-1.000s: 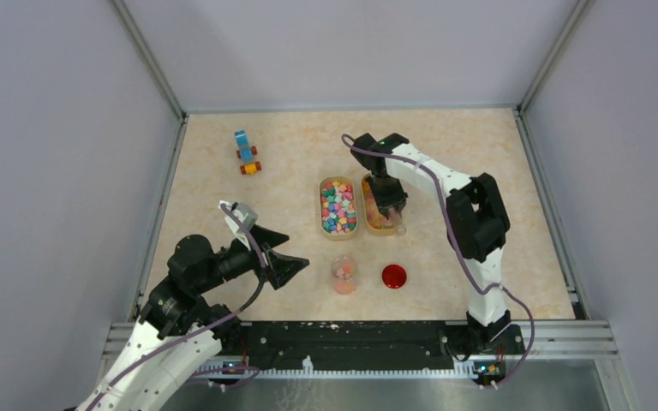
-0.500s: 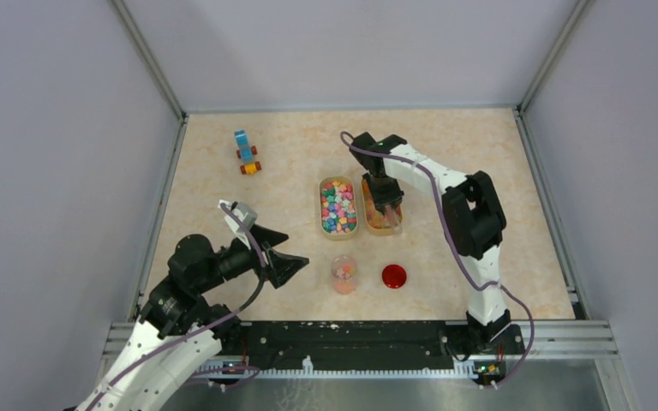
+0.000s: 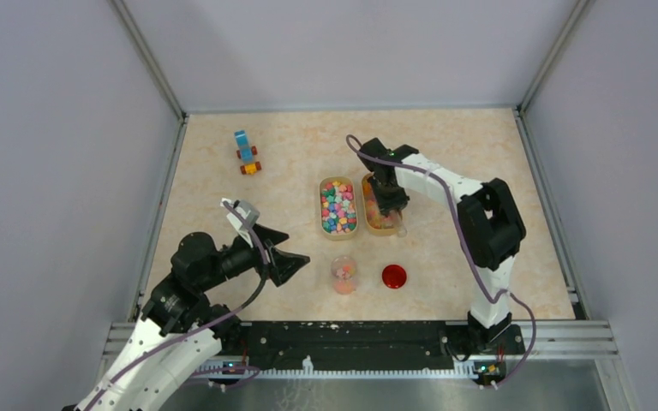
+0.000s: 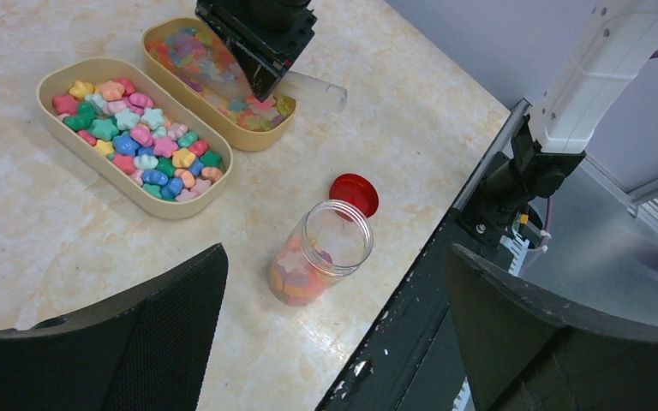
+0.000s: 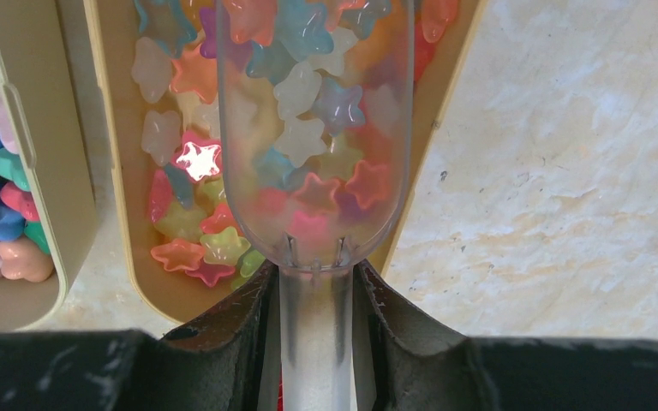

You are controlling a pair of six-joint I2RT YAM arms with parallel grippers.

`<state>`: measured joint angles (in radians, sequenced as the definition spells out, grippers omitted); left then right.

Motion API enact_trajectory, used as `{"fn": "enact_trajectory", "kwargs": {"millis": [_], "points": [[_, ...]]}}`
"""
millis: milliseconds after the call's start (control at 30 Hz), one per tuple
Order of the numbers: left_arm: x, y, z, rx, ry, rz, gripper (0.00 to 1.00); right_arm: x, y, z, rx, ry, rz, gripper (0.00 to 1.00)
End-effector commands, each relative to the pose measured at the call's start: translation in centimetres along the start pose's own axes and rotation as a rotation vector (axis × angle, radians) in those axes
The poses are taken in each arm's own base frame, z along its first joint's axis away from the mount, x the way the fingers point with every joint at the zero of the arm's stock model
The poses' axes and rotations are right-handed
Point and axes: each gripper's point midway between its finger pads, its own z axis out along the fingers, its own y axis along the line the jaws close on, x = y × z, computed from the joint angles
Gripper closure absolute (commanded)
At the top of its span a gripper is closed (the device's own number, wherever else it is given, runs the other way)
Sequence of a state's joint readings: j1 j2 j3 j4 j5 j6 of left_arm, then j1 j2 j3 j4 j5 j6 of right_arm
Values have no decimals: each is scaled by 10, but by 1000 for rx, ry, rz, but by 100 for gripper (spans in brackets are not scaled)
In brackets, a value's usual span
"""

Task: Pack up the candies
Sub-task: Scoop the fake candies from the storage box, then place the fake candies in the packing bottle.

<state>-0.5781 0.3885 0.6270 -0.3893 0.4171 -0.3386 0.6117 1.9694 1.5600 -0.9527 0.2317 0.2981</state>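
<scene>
The candies are small star-shaped pieces in two beige oval trays. Opaque candies fill the left tray. Translucent candies lie in the right tray. My right gripper is shut on the handle of a clear scoop. The scoop's bowl lies over the right tray with several translucent stars in it. An open clear jar, partly filled with candies, stands near the front. My left gripper hangs open to the jar's left, apart from it.
A round red lid lies on the table just right of the jar. A blue-and-orange toy vehicle sits at the back left. The black rail runs along the table's near edge, and walls close in the other sides.
The right arm has shifted slightly, its elbow swinging right, with the scoop still over the right tray. The left gripper has stayed about where it was.
</scene>
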Motion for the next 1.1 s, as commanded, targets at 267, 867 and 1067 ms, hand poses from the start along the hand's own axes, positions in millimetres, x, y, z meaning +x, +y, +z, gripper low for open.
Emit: {"fn": "enact_trajectory", "kwargs": {"millis": [267, 867, 1067], "points": [[-3, 6, 6, -25, -8, 2, 1, -19, -7, -35, -91, -240, 1, 100], [0, 10, 9, -40, 9, -6, 1, 3, -11, -89, -206, -507, -114, 100], [0, 11, 10, -42, 13, -8, 1, 13, -7, -118, -214, -611, -210, 100]]}}
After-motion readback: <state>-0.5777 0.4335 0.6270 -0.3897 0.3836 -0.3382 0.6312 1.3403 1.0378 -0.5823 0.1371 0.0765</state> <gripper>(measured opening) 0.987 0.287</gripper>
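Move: Back and to the left of the right hand, which already holds the scoop with its bowl in the see-through candy box, stands the storage jar: some 14 cm back, 13 cm left, its middle at about hand height. The see-through candies' box has its middle about 5 cm ahead, 3 cm left and 4 cm below; the box of solid-coloured candies lies 4 cm ahead, 14 cm left; the red lid 12 cm back, 1 cm left. From the left hand, the jar is about 4 cm ahead, 7 cm right and 20 cm below. Lifting the loaded scoop up and back out of the see-through candies' box, the right hand rises about 7 cm and draws back some 5 cm, drifting slightly right, slowly at first and then faster. Meanwhile the wrist swings the fingers from nearly straight down towards forward, raising the bowl's front, with its left side coming up and some 15 degrees of counter-clockwise turn; the fingers keep their grip on the handle. ##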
